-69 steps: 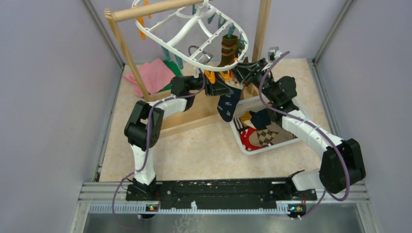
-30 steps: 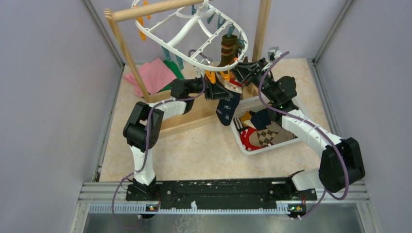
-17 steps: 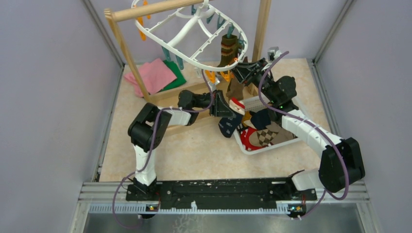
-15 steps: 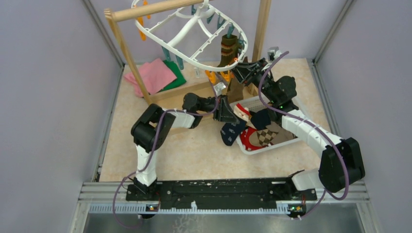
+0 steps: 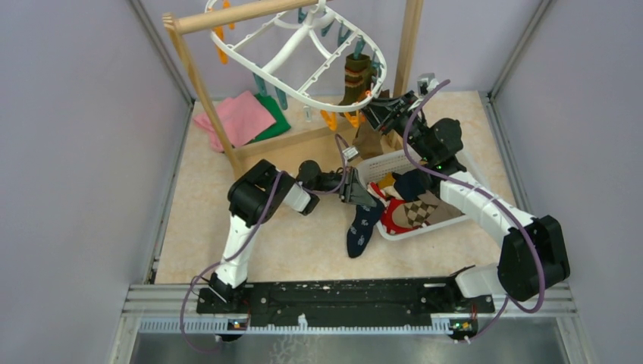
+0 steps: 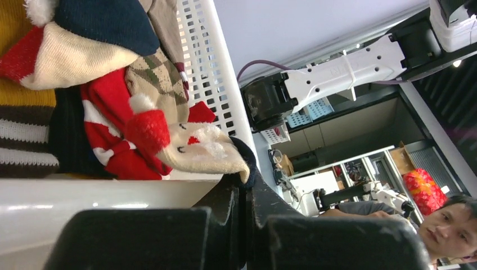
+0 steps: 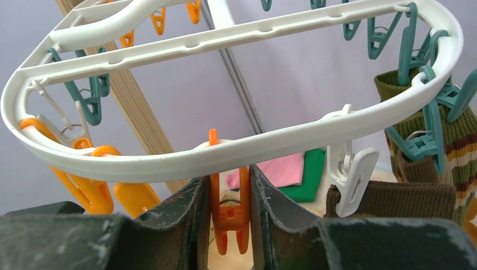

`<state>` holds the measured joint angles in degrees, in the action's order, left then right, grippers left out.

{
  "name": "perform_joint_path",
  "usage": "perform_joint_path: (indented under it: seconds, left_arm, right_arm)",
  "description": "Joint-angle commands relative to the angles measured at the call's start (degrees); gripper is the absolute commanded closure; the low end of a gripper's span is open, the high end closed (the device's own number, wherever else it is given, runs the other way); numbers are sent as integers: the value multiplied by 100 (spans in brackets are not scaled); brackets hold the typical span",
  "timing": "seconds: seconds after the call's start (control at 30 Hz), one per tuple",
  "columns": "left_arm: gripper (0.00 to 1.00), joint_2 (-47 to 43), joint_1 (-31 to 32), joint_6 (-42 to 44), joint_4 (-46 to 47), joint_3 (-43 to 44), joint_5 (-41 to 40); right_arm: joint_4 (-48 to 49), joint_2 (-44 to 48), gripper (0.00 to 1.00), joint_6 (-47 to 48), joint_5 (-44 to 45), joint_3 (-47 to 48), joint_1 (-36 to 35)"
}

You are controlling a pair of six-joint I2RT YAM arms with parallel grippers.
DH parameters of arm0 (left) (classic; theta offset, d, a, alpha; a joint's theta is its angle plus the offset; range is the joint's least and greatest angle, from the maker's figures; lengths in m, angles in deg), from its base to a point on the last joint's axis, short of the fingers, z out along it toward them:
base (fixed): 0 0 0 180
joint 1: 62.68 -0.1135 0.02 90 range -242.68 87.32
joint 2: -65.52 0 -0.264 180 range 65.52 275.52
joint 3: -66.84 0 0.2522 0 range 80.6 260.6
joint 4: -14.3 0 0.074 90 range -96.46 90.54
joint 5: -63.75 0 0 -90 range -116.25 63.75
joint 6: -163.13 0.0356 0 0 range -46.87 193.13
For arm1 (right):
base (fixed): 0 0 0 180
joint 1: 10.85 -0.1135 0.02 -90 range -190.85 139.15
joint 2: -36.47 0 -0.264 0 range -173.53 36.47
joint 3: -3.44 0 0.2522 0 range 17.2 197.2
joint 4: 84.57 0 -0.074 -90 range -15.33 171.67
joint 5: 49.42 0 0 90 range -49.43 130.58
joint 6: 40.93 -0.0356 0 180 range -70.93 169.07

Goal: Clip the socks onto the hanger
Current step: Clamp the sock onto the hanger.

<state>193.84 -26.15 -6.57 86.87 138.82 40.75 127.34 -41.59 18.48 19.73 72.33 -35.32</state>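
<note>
The white oval hanger (image 5: 303, 53) hangs from the wooden rack, and an olive-brown striped sock (image 5: 355, 80) is clipped at its right end. My right gripper (image 5: 369, 115) is under the hanger's near rim (image 7: 225, 152), shut on an orange clip (image 7: 228, 216) that it squeezes between both fingers. My left gripper (image 5: 361, 197) is low beside the basket, shut on the cuff of a dark navy sock (image 5: 360, 227). That sock trails down onto the table. In the left wrist view the left gripper (image 6: 246, 188) pinches the navy and cream cuff (image 6: 225, 160).
A white slotted basket (image 5: 388, 161) at centre right holds red (image 5: 394, 216), argyle (image 5: 421, 208) and other socks. The wooden pole rack (image 5: 199, 83) stands at the back. Folded pink and green cloths (image 5: 243, 117) lie behind it at the left. Grey walls close in both sides.
My left arm has swung down and toward the near side, carrying the navy sock away from the hanger to the table beside the basket. The right gripper has stayed on the orange clip.
</note>
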Motion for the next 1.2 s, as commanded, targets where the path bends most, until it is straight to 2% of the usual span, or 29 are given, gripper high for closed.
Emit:
perform_joint_path:
  seconds: [0.0,0.13,0.3,0.53,0.73,0.93,1.17]
  left_arm:
    - [98,-179,59,387,739,-368,-127]
    - [94,-727,61,1295,-474,-510,-111]
    - [91,-1166,59,1819,-1185,-650,-104]
    - [76,-1604,61,2802,-2595,-974,-312]
    - [66,-1531,47,2885,-2849,-778,-350]
    - [55,-1563,-58,2721,-2752,-828,-424]
    - [51,-1107,-144,1024,-501,-873,-212]
  right_arm:
    - [113,147,89,64,-6,146,39]
    - [131,118,89,44,-9,147,39]
    - [122,106,89,43,-25,146,39]
    - [159,51,89,23,-41,146,43]
    - [155,52,89,10,-52,146,39]
    - [160,51,89,1,-69,145,43]
    - [184,51,89,-26,-79,129,39]
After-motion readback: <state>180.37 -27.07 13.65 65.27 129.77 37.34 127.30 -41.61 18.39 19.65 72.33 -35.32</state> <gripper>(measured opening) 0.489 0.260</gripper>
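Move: The left hand holds the Santa-cuffed navy sock near the cuff; the sock's middle hangs about 3 cm back, 1 cm to the left and 6 cm below. The basket's middle lies roughly 6 cm ahead, 16 cm to the right and 8 cm down, with the red sock in it some 1 cm ahead, 7 cm to the right and 7 cm lower. From the right hand, on an orange hanger clip, the navy sock's middle is about 17 cm back, 1 cm right and 31 cm below. The left fingers spread from shut to about half open, easing off their pinch on the sock beside the basket's left rim, while the hand draws about 2 cm back and 2 cm to its left, tips its fingertips down by some 10 degrees, sinks a little and comes up again, creeping forward at the end. The right hand stays in place and keeps its grip on the orange clip at the hanger's ring. ##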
